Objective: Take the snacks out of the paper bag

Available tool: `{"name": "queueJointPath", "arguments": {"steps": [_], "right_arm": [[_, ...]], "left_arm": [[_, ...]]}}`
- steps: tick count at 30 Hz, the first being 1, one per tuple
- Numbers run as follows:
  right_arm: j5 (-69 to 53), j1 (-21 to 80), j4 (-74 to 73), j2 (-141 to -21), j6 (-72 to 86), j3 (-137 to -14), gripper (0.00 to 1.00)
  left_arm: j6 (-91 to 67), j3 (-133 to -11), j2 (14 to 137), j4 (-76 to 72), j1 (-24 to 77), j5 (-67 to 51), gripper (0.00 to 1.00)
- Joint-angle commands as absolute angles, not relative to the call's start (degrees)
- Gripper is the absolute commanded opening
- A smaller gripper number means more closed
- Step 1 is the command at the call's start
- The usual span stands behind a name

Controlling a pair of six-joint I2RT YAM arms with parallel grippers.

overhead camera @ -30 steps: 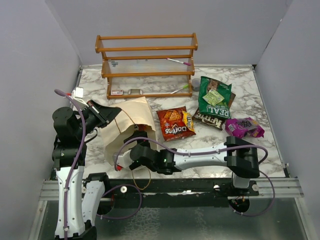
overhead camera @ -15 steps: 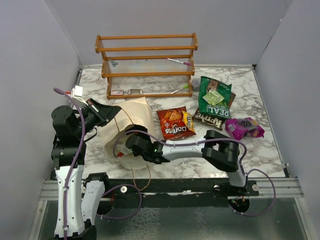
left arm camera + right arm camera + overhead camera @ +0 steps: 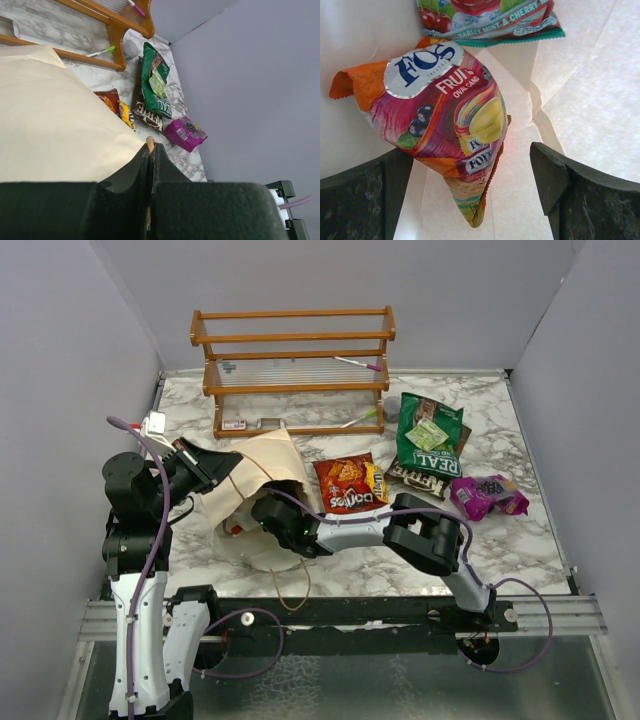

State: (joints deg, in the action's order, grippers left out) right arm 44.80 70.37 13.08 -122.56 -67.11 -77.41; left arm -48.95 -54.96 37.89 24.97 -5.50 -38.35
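The cream paper bag (image 3: 262,468) lies on its side at the table's left, mouth toward the near edge. My left gripper (image 3: 207,466) is shut on its tan cord handle (image 3: 149,143). My right gripper (image 3: 470,192) is open inside the bag. An orange-red fruit candy packet (image 3: 442,125) has its lower tip between the fingers (image 3: 367,192), touching neither. A teal packet (image 3: 492,20) lies deeper in. On the marble outside lie an orange-red chips packet (image 3: 349,486), a green one (image 3: 432,426), a brown one (image 3: 418,477) and a purple one (image 3: 488,494).
A wooden rack (image 3: 294,370) with small items stands at the back of the table. Grey walls close in the left, right and far sides. The right arm (image 3: 400,525) stretches low across the near middle of the marble top.
The right arm has swung left and pushed its gripper into the bag's mouth. The bag's opening has spread and shifted slightly. The left arm has held still.
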Motion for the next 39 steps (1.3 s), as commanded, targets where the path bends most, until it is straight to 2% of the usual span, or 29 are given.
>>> {"name": "queueJointPath", "arguments": {"steps": [1,3,7,10,11,13,20,25,32,35,39], "right_arm": [[46.2,69.9,19.7,-124.3,-70.0,-79.9,0.94],[45.6,69.6,18.9,-124.3,-69.3,-79.7,0.81],[45.3,69.2,17.9,-124.1,-68.6,-79.6,0.47],[45.1,69.4,15.9,-123.3,-67.1,-80.2,0.17],[44.7,69.5,15.1,-122.9,-65.9,-80.5,0.1],[43.9,69.7,12.7,-121.9,-63.7,-80.9,0.02],[38.4,71.9,5.4,-116.2,-53.7,-78.9,0.01],[32.7,73.9,-4.7,-111.2,-39.9,-78.1,0.02],[16.8,74.8,-15.8,-101.2,-23.8,-75.5,0.01],[10.7,74.8,-14.2,-95.4,-21.0,-71.0,0.01],[8.6,74.8,-10.9,-88.0,-17.1,-65.2,0.02]], "left_arm": [[-48.5,-56.5,37.3,24.4,-5.4,-39.3,0.0],[-48.4,-56.6,37.3,24.6,-5.3,-39.2,0.0],[-48.2,-56.3,37.3,24.3,-5.3,-39.0,0.0],[-48.5,-56.3,37.7,23.8,-5.3,-39.2,0.0],[-48.6,-56.3,37.8,23.6,-5.3,-39.2,0.0],[-48.6,-56.3,38.1,23.3,-5.3,-39.1,0.0],[-48.7,-56.1,38.7,22.6,-5.3,-38.9,0.0],[-48.8,-55.6,38.9,22.3,-5.3,-39.0,0.0],[-48.9,-54.1,38.8,21.7,-5.3,-39.0,0.0],[-48.7,-53.5,38.5,21.6,-5.3,-38.8,0.0],[-49.0,-52.6,38.2,21.2,-5.2,-39.0,0.0]]}}
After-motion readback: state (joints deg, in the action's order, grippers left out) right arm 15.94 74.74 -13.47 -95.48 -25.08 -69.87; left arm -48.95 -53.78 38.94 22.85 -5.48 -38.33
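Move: The right hand, open and reaching into the paper bag, has the orange-and-purple candy bag just ahead: its middle about 3 cm forward and 2 cm left, at nearly the same height, with its narrow end between the fingers. The mint-cherry candy bag lies some 9 cm ahead and 1 cm right. The Doritos bag is outside, about 17 cm right, 2 cm back and 6 cm lower. From the left hand the orange-and-purple candy bag lies about 25 cm below, 2 cm ahead and 2 cm right. Barely shifting at first, the right hand shuts its wide-open fingers and pinches the near, narrow end of the orange-and-purple candy bag. It then pulls back about 14 cm towards the paper bag's mouth, rising some 4 cm as the wrist tips down by about 40 degrees and rolls its left side up nearly 30. The left hand keeps its shut grip on the paper bag's handle. ##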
